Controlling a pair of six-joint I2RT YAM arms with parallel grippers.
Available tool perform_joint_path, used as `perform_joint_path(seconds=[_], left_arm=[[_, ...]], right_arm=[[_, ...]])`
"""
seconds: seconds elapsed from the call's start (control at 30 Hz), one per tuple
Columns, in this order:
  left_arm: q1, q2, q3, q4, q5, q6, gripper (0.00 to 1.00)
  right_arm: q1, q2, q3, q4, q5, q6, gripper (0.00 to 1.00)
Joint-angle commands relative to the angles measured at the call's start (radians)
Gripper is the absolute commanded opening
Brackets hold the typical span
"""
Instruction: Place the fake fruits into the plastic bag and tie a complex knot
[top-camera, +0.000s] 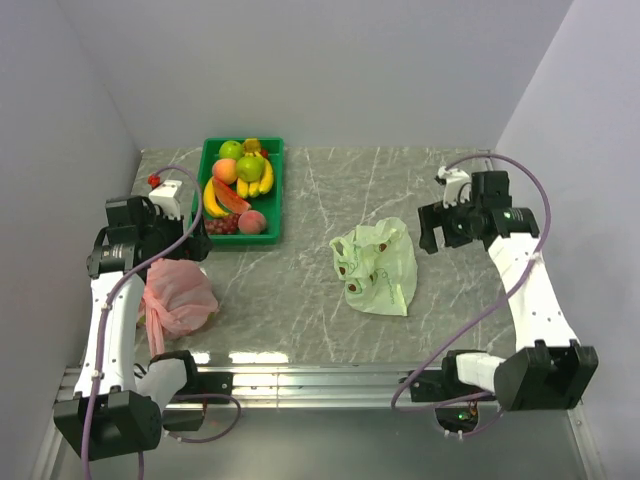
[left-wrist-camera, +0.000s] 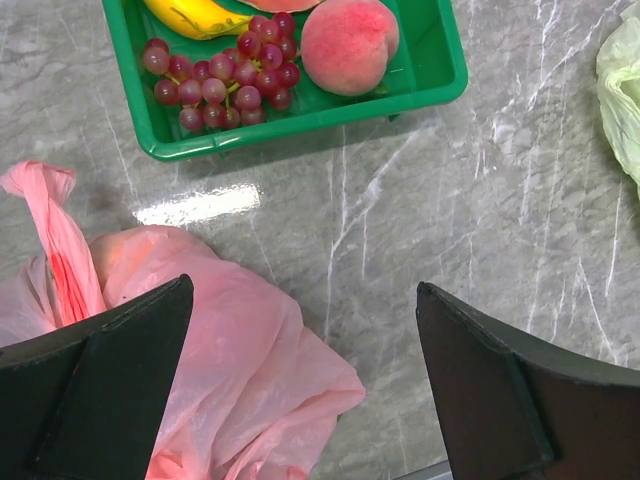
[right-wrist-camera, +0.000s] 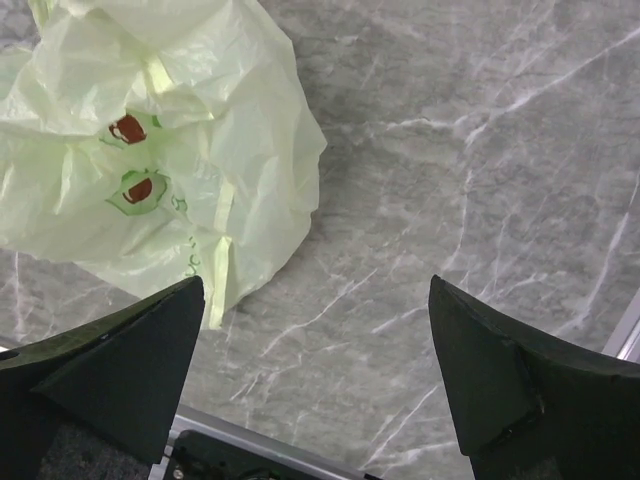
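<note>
The fake fruits (top-camera: 240, 185) lie in a green tray (top-camera: 273, 190) at the back left: bananas, green apples, peaches, a watermelon slice, dark red grapes (left-wrist-camera: 225, 80) and a peach (left-wrist-camera: 349, 45). The pale green plastic bag (top-camera: 377, 265) lies crumpled and flat mid-table; it also shows in the right wrist view (right-wrist-camera: 160, 150). My left gripper (top-camera: 180, 240) is open and empty, held above the table in front of the tray. My right gripper (top-camera: 432, 232) is open and empty, held above the table to the right of the bag.
A pink plastic bag (top-camera: 178, 295), tied and lumpy, lies at the front left beside the left arm; it shows under the left fingers (left-wrist-camera: 230, 370). A small red fitting shows on the left gripper's mount, left of the tray. Walls close in on the left, back and right.
</note>
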Motion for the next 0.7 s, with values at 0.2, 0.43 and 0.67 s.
perform_joint_path(seconds=[0.2, 0.43, 0.67], left_arm=[[-0.001, -0.028, 0.009, 0.013, -0.029, -0.001, 0.99], [0.0, -0.063, -0.028, 0.008, -0.055, -0.018, 0.99], [-0.001, -0.075, -0.03, 0.001, -0.061, -0.028, 0.99]], right_arm=[[0.066, 0.306, 0.395, -0.06, -0.055, 0.042, 1.0], [0.115, 0.61, 0.659, -0.152, -0.117, 0.138, 1.0], [0.16, 0.815, 0.704, -0.253, -0.105, 0.125, 1.0]])
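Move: The green plastic bag lies about 10 cm to the right gripper's left, some 6 cm farther out and roughly 16 cm below it. Its nearest neighbours are the fruit tray, about 39 cm to the gripper's left and 24 cm ahead, and the pink bag, about 51 cm to the left and 4 cm back. From the left gripper, the green plastic bag is some 36 cm to the right, 6 cm farther out and 17 cm below. Keep the right gripper wide open and swing it forward about 13 cm and left some 8 cm towards the far side of the green plastic bag. Arc it up a few centimetres at first, then sink to a little below the starting height while tipping the fingers steeper downward, some 15 degrees. Stay clear of the plastic. ##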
